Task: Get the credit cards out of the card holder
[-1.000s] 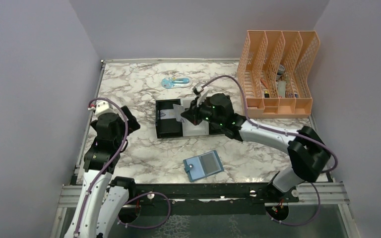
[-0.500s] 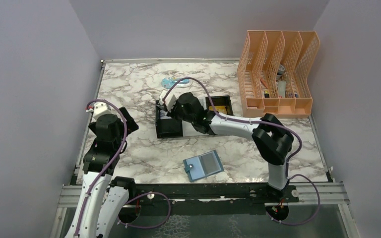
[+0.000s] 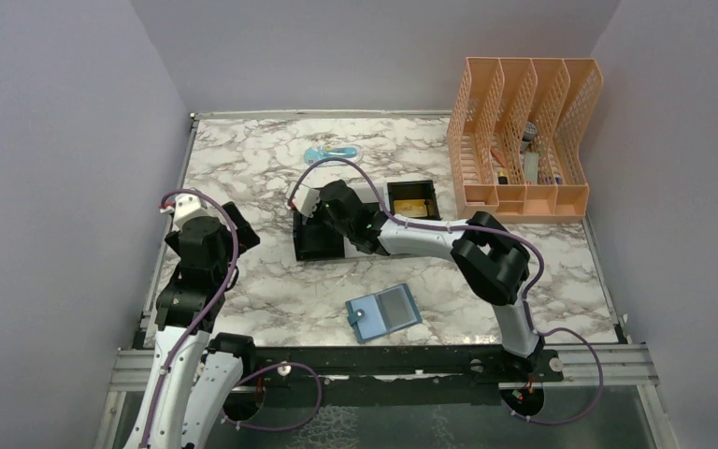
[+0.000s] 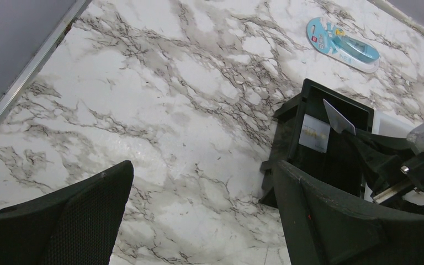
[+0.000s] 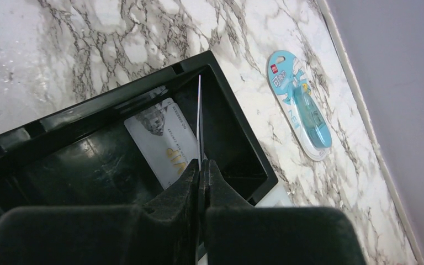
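Note:
The teal card holder [image 3: 383,313] lies open on the marble near the front edge, with neither gripper close to it. My right gripper [image 5: 200,163] is shut on a credit card [image 5: 199,116], held on edge over the left compartment of the black tray [image 5: 116,94]. Another card [image 5: 165,141], printed VIP, lies flat on that compartment's floor. The left wrist view shows the held card [image 4: 338,117] tilted above the lying card [image 4: 314,133]. My left gripper [image 4: 201,176] hangs open over bare marble to the left of the tray [image 3: 316,251], nothing between its fingers [image 4: 331,215].
A blue blister pack [image 3: 329,153] lies behind the tray. The tray's right compartment holds a yellow item [image 3: 411,204]. An orange file rack [image 3: 524,131] stands at the back right. Walls close off the left, back and right sides.
My right arm has swung left, turning the card and lowering it over the tray's left compartment. The left arm has barely moved.

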Tool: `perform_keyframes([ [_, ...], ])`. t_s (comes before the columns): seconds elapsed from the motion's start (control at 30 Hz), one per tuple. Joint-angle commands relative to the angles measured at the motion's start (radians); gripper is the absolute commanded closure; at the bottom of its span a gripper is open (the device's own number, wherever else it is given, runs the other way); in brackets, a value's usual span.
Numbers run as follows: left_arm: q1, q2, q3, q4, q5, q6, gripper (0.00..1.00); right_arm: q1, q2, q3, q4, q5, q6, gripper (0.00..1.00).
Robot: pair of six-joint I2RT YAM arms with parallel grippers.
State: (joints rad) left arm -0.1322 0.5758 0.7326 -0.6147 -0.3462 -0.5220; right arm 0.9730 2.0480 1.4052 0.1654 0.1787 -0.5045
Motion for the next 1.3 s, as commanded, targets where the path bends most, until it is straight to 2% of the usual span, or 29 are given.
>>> perform_keyframes([
  [0.0,0.005,-0.010,-0.007,0.001,-0.028,-0.005,0.01,0.003,0.051,0.060,-0.038,0.071,-0.055,0.99],
  [0.27,0.005,-0.015,-0.008,0.002,-0.028,-0.007,0.01,0.007,0.123,0.137,-0.109,0.088,-0.088,0.97],
  [0.7,0.005,-0.019,-0.009,0.003,-0.023,-0.006,0.01,0.014,0.186,0.169,-0.097,0.160,-0.157,0.92],
  [0.8,0.005,-0.020,-0.010,0.004,-0.024,-0.005,0.01,0.016,0.201,0.196,-0.151,0.141,-0.152,0.89],
  [1.17,0.005,-0.013,-0.010,0.003,-0.015,-0.001,0.01,0.020,0.230,0.251,-0.231,0.130,-0.121,0.71],
  [1.23,0.005,-0.012,-0.010,0.006,-0.016,0.000,0.01,0.021,0.222,0.244,-0.230,0.119,-0.116,0.61],
  [1.27,0.005,-0.011,-0.010,0.006,-0.015,0.000,0.01,0.021,0.220,0.244,-0.230,0.113,-0.113,0.51],
])
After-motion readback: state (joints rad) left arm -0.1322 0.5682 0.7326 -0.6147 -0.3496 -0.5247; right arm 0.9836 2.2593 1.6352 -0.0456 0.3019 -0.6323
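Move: The right hand already holds a card above the left black compartment, whose middle is about level with the hand, 2 cm to its left and 8 cm below. The white compartment lies about 8 cm to the hand's right and level with it, the blue blister pack some 14 cm straight ahead. From the idle left hand, the black compartment is roughly 9 cm ahead, 15 cm right and 18 cm lower. The right hand sinks about 5 cm and forward into the black compartment, tilting steeper, fingers opening off the card. ##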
